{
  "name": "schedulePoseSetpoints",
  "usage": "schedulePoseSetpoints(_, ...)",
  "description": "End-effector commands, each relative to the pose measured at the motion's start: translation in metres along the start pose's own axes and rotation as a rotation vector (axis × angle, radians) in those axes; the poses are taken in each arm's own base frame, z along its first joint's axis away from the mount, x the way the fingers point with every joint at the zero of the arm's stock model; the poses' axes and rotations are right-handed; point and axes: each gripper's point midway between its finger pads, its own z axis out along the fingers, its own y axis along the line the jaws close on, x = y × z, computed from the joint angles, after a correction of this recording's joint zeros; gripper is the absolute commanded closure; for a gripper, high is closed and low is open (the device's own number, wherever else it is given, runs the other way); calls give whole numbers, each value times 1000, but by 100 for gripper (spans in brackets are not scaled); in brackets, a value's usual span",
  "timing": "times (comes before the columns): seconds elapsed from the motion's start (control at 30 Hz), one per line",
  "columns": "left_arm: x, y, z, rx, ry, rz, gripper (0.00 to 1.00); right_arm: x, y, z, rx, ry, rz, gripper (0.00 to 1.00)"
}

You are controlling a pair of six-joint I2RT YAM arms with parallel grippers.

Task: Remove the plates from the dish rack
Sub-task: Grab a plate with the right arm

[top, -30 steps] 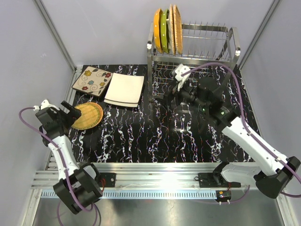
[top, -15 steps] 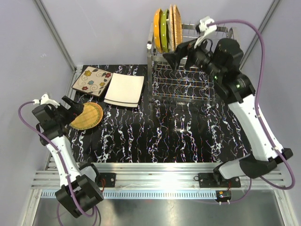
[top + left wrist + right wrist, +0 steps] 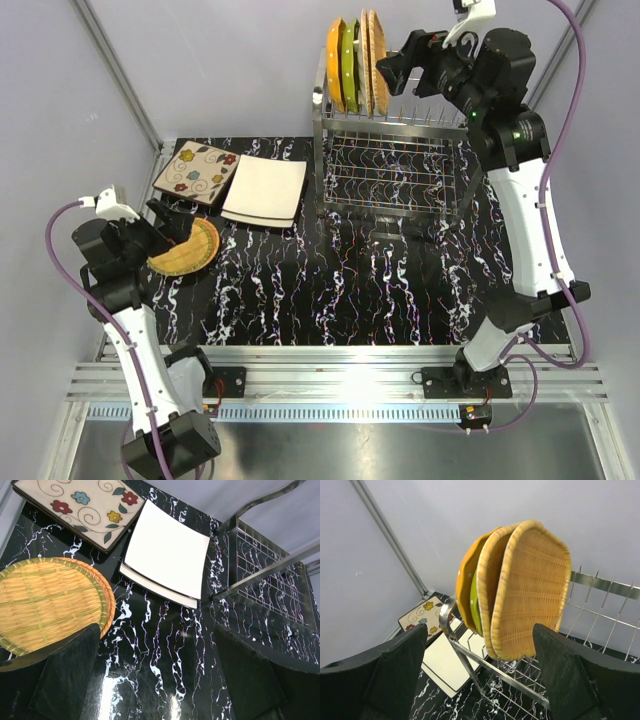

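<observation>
The steel wire dish rack (image 3: 400, 130) stands at the back of the table. Upright at its top left are an orange plate (image 3: 335, 62), a green plate (image 3: 350, 65) and two wicker plates (image 3: 375, 58). My right gripper (image 3: 398, 62) hovers open at the rack's top, just right of them. In the right wrist view the nearest wicker plate (image 3: 532, 590) faces the open right gripper (image 3: 480, 630), apart from both fingers. My left gripper (image 3: 170, 225) stands open by the round wicker plate (image 3: 188, 245) on the table, holding nothing; in its wrist view only bare table lies between the fingers of the left gripper (image 3: 156, 645).
A square floral plate (image 3: 197, 172) and a square white plate (image 3: 265, 190) lie flat at the back left, the white one close to the rack's left leg. Grey walls with slanted metal posts (image 3: 120, 85) enclose the table. The rack's lower tier (image 3: 390, 185) holds nothing.
My right arm has risen from in front of the rack's lower tier to its top, beside the standing plates. The left gripper has shifted slightly by the round wicker plate.
</observation>
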Motion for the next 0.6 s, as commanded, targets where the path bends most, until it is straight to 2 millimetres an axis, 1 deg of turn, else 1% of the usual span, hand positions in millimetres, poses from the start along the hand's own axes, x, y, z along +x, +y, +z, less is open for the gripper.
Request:
schedulePoseSetpoints(0.0,-6,-16,-11,45,-12,45,1,-13,-7,-4,9,-15,59,8)
schedulePoseSetpoints(0.13,-1,-18,-15,51,-10,41,1,-15,-24,1,50,-25,83,12)
schedulePoseSetpoints(0.23,1,-20,-17,53,-5,41,1,-10,-34,8,60,-16,106,16)
schedulePoseSetpoints(0.4,1,-23,-18,60,2,36,1,5,-30,21,5,26,149,25)
schedulePoseSetpoints(0.43,1,-23,-18,59,2,36,1,10,-31,25,3,36,163,26)
schedulePoseSetpoints(0.57,3,-22,-18,56,9,34,1,17,-34,36,-1,46,169,28)
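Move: The near wicker plate, rightmost in the rack, has its middle about 15 cm ahead of the right hand, some 4 cm to its left and 6 cm lower. Left of that plate, level with it, stand the second wicker plate (roughly 3 cm), the green plate (6 cm) and the orange plate (9 cm). From the left hand the near wicker plate is about 29 cm ahead, 39 cm right and 20 cm up. Reach the right gripper forward about 5 cm towards the near rim of the rightmost wicker plate, first easing slightly right, then back a little left while sinking some 4 cm. Tip the fingers down about 10 degrees and narrow them by roughly a fifth as you come, keeping them open, still short of the plate. ##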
